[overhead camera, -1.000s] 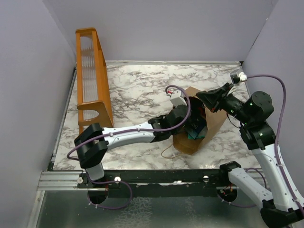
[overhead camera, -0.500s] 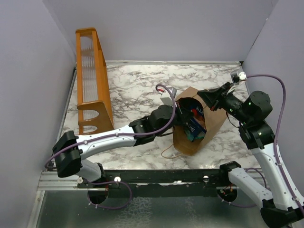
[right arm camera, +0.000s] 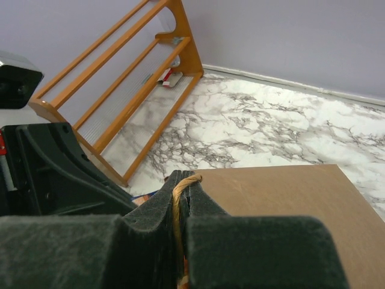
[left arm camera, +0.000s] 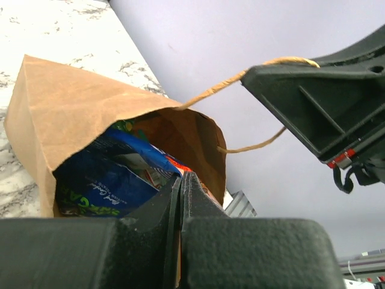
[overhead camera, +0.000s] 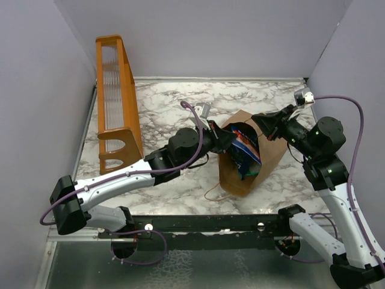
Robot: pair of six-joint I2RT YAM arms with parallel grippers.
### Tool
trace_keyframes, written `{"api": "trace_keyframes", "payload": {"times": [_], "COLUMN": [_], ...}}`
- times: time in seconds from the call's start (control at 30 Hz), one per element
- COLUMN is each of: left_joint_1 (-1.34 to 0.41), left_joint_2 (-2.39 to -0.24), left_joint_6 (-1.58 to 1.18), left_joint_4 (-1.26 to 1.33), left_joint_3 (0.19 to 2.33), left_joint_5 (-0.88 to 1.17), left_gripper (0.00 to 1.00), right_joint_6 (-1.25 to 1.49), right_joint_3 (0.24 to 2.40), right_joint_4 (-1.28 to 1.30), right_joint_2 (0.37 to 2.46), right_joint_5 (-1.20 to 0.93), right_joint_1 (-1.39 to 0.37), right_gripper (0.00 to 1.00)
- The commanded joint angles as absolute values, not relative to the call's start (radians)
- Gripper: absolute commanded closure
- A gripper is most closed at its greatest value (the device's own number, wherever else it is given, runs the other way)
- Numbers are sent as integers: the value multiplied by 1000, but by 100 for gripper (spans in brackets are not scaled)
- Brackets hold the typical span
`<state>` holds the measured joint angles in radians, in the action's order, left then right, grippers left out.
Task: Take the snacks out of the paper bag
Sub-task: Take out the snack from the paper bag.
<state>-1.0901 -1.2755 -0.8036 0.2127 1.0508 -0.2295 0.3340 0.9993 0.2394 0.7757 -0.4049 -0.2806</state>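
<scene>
The brown paper bag (overhead camera: 269,161) lies tilted on the marble table, its mouth facing left. Blue and green snacks (overhead camera: 245,146) fill the mouth. My left gripper (overhead camera: 229,138) is at the mouth's left rim, shut on the corner of a blue packet (left arm camera: 135,147) with an orange edge. More blue packets (left arm camera: 99,186) sit deeper inside the bag (left arm camera: 72,102). My right gripper (overhead camera: 265,124) is at the bag's upper rim. It (right arm camera: 187,178) is shut on the tan cord handle (right arm camera: 178,205), holding the bag (right arm camera: 289,198) up.
An orange wooden rack (overhead camera: 117,102) stands along the left wall, also seen in the right wrist view (right arm camera: 120,90). The bag's other cord handle (overhead camera: 210,192) trails on the table near the front edge. Purple walls close in the table on three sides.
My left arm has drawn back leftward out of the bag, and the blue packet has come up toward the mouth with it. The right gripper has stayed on the handle.
</scene>
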Motion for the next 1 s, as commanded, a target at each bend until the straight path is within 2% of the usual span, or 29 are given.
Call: {"api": "trace_keyframes", "payload": {"times": [0.0,0.33,0.97], "left_joint_1": [-1064,-1048,-1028], "left_joint_2": [-1288,-1287,-1176], "left_joint_6": [-766,-687,-618], "left_joint_4": [284,343,305], "left_joint_3": [1080,1116,1160], "left_joint_5": [-166,-51,14], "left_gripper": [100,100,100], "right_joint_6": [318,310,304], "right_joint_3": [999,997,982], "right_joint_4": [239,236,230], "right_joint_2": [753,758,754], "right_joint_5": [-372,-363,-351], "right_joint_1": [-285,-285,-285], "right_gripper": [99,99,99]}}
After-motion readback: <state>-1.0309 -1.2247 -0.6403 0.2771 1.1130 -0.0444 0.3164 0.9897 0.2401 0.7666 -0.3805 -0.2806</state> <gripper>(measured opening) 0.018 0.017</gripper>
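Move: The left hand already pinches the top edge of the blue snack pack; the pack's middle hangs about 9 cm below that hand, some 4 cm to its right and 2 cm back, still inside the paper bag. The bag's middle is about 6 cm right, 3 cm back and 15 cm down. The handle loop, held by the right hand, is roughly 7 cm right, 3 cm ahead and 3 cm up. From the right hand, the pack lies about 3 cm left, 5 cm back and 12 cm down. Keeping its fingers shut on the pack's top edge, the left hand draws it upward out of the paper bag's mouth by about 6 cm, creeping at first and then faster, with only about a centimetre of sideways wander, while the wrist tips the fingertips up by roughly 13 degrees and turns slightly clockwise. The right hand stays in place with its fingers closed on the rope handle, holding the bag's mouth open against the pull. ##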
